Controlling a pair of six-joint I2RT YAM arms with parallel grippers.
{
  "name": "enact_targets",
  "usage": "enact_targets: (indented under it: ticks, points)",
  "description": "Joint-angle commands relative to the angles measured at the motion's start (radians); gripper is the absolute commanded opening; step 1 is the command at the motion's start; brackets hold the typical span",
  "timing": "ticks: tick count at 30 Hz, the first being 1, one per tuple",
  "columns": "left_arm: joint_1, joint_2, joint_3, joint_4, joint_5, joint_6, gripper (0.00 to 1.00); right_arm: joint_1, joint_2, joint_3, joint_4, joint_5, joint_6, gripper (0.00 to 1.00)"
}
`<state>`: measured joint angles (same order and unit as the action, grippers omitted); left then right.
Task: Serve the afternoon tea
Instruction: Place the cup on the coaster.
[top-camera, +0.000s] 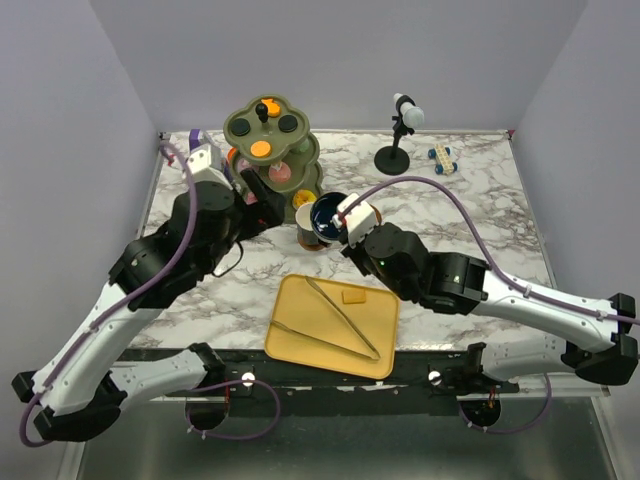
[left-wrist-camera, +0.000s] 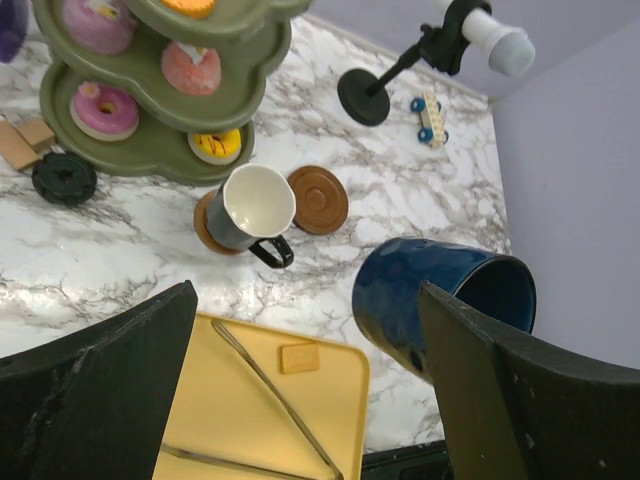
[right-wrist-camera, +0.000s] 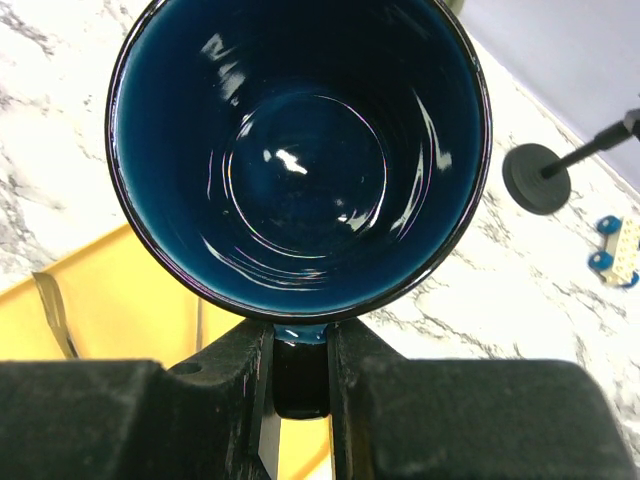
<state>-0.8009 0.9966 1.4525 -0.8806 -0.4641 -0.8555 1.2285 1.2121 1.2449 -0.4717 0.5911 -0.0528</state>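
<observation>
The olive-green three-tier stand (top-camera: 270, 150) holds a pink doughnut (left-wrist-camera: 104, 108) and other sweets. Beside it the black cream-lined mug (left-wrist-camera: 258, 205) stands upright on a brown coaster (left-wrist-camera: 205, 228). A second coaster (left-wrist-camera: 318, 199) lies bare next to it. My right gripper (right-wrist-camera: 300, 385) is shut on the handle of the dark-blue mug (right-wrist-camera: 300, 150), which hangs tilted above the table (top-camera: 470, 200), just right of the cream-lined mug. My left gripper (left-wrist-camera: 308, 300) is open and holds nothing, raised between the stand and the yellow tray (top-camera: 300, 340). A small biscuit (left-wrist-camera: 299, 357) lies on that tray.
Metal tongs (top-camera: 340, 318) lie across the yellow tray near the front edge. A black stand with a white ball top (top-camera: 398, 140) and a small toy car (top-camera: 440, 157) sit at the back right. A black doughnut (left-wrist-camera: 64, 178) and brown biscuits (left-wrist-camera: 25, 140) lie by the stand's base.
</observation>
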Motion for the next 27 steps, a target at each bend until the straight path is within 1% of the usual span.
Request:
enact_targets:
  ticks: [1, 3, 5, 7, 10, 12, 13, 16, 18, 22, 27]
  points:
    - [0.015, -0.139, -0.035, 0.051, -0.147, 0.052, 0.99, -0.004, -0.058, -0.025, 0.011, 0.121, 0.038, 0.00]
    - [0.020, -0.211, -0.086, 0.081, -0.187, 0.083, 0.99, -0.024, -0.063, -0.030, -0.007, 0.146, 0.050, 0.00]
    - [0.020, -0.287, -0.147, 0.105, -0.227, 0.100, 0.99, -0.080, -0.061, -0.030, -0.026, 0.123, 0.106, 0.00]
    - [0.020, -0.375, -0.229, 0.142, -0.242, 0.121, 0.99, -0.190, -0.056, -0.030, -0.033, 0.051, 0.146, 0.00]
    - [0.021, -0.489, -0.374, 0.196, -0.234, 0.122, 0.99, -0.311, -0.021, -0.013, -0.036, -0.037, 0.217, 0.00]
    - [0.022, -0.550, -0.458, 0.200, -0.224, 0.098, 0.99, -0.378, 0.018, -0.001, -0.034, -0.089, 0.264, 0.00]
    - [0.022, -0.579, -0.496, 0.197, -0.219, 0.083, 0.99, -0.423, 0.043, 0.002, -0.025, -0.141, 0.286, 0.00]
    - [0.022, -0.641, -0.581, 0.179, -0.199, 0.044, 0.99, -0.535, 0.130, 0.023, 0.002, -0.244, 0.336, 0.00]
    - [0.022, -0.677, -0.631, 0.170, -0.180, 0.025, 0.99, -0.580, 0.199, 0.040, 0.025, -0.272, 0.360, 0.00]
    - [0.022, -0.765, -0.724, 0.157, -0.137, -0.030, 0.99, -0.626, 0.332, 0.073, 0.083, -0.281, 0.386, 0.00]
    - [0.022, -0.863, -0.799, 0.180, -0.092, -0.054, 0.99, -0.647, 0.459, 0.110, 0.142, -0.302, 0.347, 0.00]
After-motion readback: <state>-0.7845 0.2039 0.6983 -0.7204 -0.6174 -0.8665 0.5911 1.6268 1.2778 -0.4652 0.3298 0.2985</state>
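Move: The right hand holds the blue cup by its handle; the bare dark coaster lies about 20 cm ahead of that hand, 5 cm to its right and some 27 cm lower. The black mug stands 6 cm nearer the robot than the coaster and 12 cm to the coaster's left, with the tiered stand beyond it, about 28 cm ahead and 15 cm left of the hand; the tray's middle is 7 cm back and 3 cm left. From the empty left hand the coaster is some 18 cm ahead, 18 cm right and 34 cm down. Keeping its pinch on the blue cup's handle, the right hand first swings right about 10 cm while starting forward, clear of the black mug, then carries on forward and down towards the dark coaster, some 17 cm out and 15 cm lower in all, its wrist turning about 35 degrees clockwise and its fingers tipping further down. The empty left hand, fingers still wide open, draws away to its left and slightly up, then sinks well below its starting height while easing back. ##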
